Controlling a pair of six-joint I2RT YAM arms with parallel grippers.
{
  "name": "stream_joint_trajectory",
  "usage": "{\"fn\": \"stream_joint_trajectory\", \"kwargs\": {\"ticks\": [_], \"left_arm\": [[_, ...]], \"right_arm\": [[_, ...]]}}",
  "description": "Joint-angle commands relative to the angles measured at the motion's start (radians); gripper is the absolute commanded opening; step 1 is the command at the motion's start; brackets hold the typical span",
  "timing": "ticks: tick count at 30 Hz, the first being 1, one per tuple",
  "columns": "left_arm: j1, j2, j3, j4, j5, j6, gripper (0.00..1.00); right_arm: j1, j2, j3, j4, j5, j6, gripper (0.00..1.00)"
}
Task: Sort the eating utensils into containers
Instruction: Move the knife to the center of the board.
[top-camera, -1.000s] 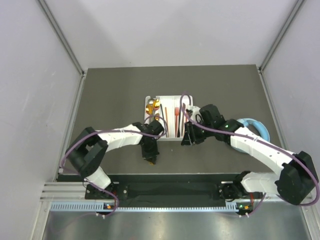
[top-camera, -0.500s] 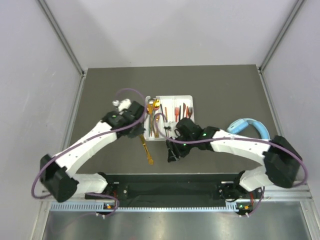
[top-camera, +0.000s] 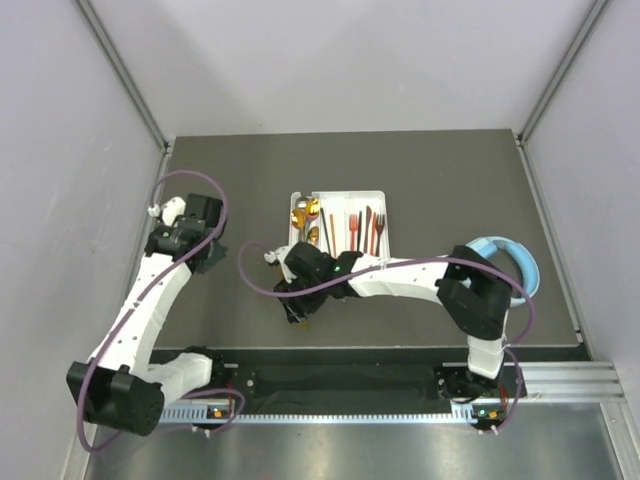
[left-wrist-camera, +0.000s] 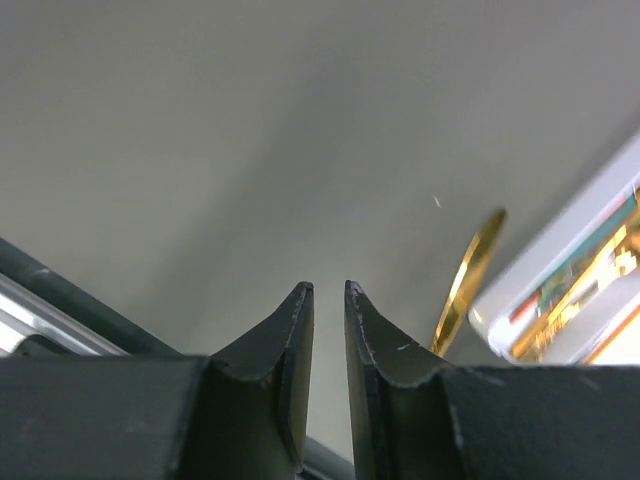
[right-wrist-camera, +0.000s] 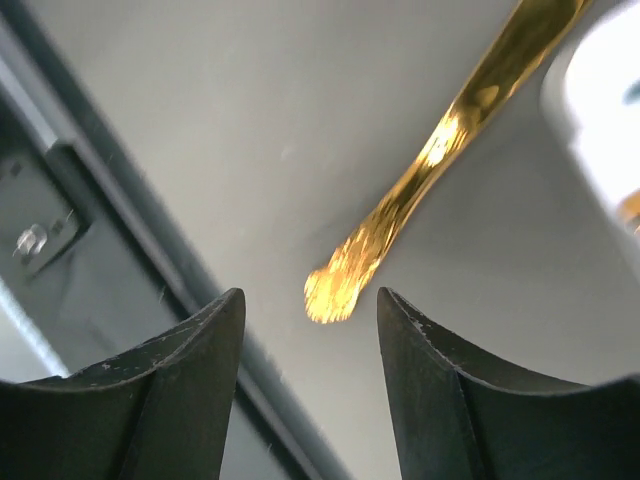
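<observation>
A gold utensil (right-wrist-camera: 440, 150) lies on the dark table just in front of the white tray (top-camera: 378, 197). In the top view only its near end (top-camera: 301, 320) shows below my right gripper (top-camera: 296, 302). That gripper (right-wrist-camera: 310, 300) hangs open over the utensil's tip, with the tip between and just ahead of the fingertips, untouched. Several red, orange, gold and dark utensils (top-camera: 358, 225) lie in the tray's compartments. My left gripper (top-camera: 210, 260) is far to the left over bare table. Its fingers (left-wrist-camera: 295, 330) stand a narrow gap apart and hold nothing. The left wrist view shows the gold utensil (left-wrist-camera: 470, 280) and the tray's corner (left-wrist-camera: 560, 270).
Light-blue headphones (top-camera: 515, 255) lie at the right, by the right arm's elbow. The table's front rail (right-wrist-camera: 90, 190) runs close to the gold utensil's tip. Grey side walls border the table.
My left arm has swung from the gold utensil out to the far left, with its jaws parting slightly. My right arm has moved from the tray to over the utensil's near end, opening wider.
</observation>
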Motion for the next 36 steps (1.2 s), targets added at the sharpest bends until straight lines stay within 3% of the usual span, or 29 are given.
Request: {"fn": "stream_joint_trajectory", "kwargs": {"ticks": [1,6,15,17,19,21,22,28,30,31,36], "left_arm": [[0.130,-0.036,-0.002,0.061,0.045,0.105,0.25],[0.267,-0.033,0.030,0.087,0.086,0.179,0.24],[0.336,-0.068,0.022,0.106,0.116,0.231,0.24],[0.339,-0.073,0.001,0.114,0.126,0.231,0.24],[0.342,-0.081,-0.014,0.123,0.128,0.234,0.24],[0.345,-0.085,-0.027,0.127,0.123,0.241,0.24],[0.344,-0.085,-0.028,0.132,0.123,0.245,0.24],[0.347,-0.081,-0.030,0.149,0.139,0.257,0.24],[0.347,-0.078,-0.028,0.155,0.146,0.257,0.24],[0.348,-0.078,-0.027,0.153,0.148,0.257,0.25],[0.347,-0.082,-0.037,0.164,0.157,0.268,0.24]], "right_arm": [[0.030,0.079,0.114,-0.033,0.124,-0.052,0.56],[0.033,0.157,0.158,-0.061,0.181,-0.058,0.56],[0.044,0.251,0.207,-0.177,0.279,-0.042,0.51],[0.047,0.263,0.198,-0.209,0.285,-0.040,0.48],[0.056,0.263,0.178,-0.245,0.303,-0.032,0.34],[0.070,0.255,0.157,-0.263,0.337,-0.025,0.31],[0.076,0.252,0.137,-0.286,0.351,-0.023,0.24],[0.107,0.275,0.115,-0.367,0.392,-0.046,0.19],[0.110,0.286,0.112,-0.381,0.409,-0.061,0.10],[0.108,0.294,0.117,-0.401,0.418,-0.064,0.00],[0.110,0.262,0.051,-0.414,0.440,-0.080,0.00]]}}
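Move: The knife lies low ahead of my right hand, its middle about 8 cm forward, 3 cm left and 4 cm down, its handle end pointing back towards me. Beyond it stands the tray, its middle some 22 cm ahead and 9 cm right; the small gold spoon inside is about 20 cm ahead and 3 cm right of my hand. From my left hand the knife is roughly 20 cm right, 6 cm back and 16 cm below. I bring my right hand forward and down onto the knife's handle, about 4 cm each way, tipping it some 25 degrees so the fingers point more steeply down and a little forward. Once low, I close the half-open fingers and pinch the handle near its end. Meanwhile my left hand swings about 7 cm left, away from the knife, and then stays there. ##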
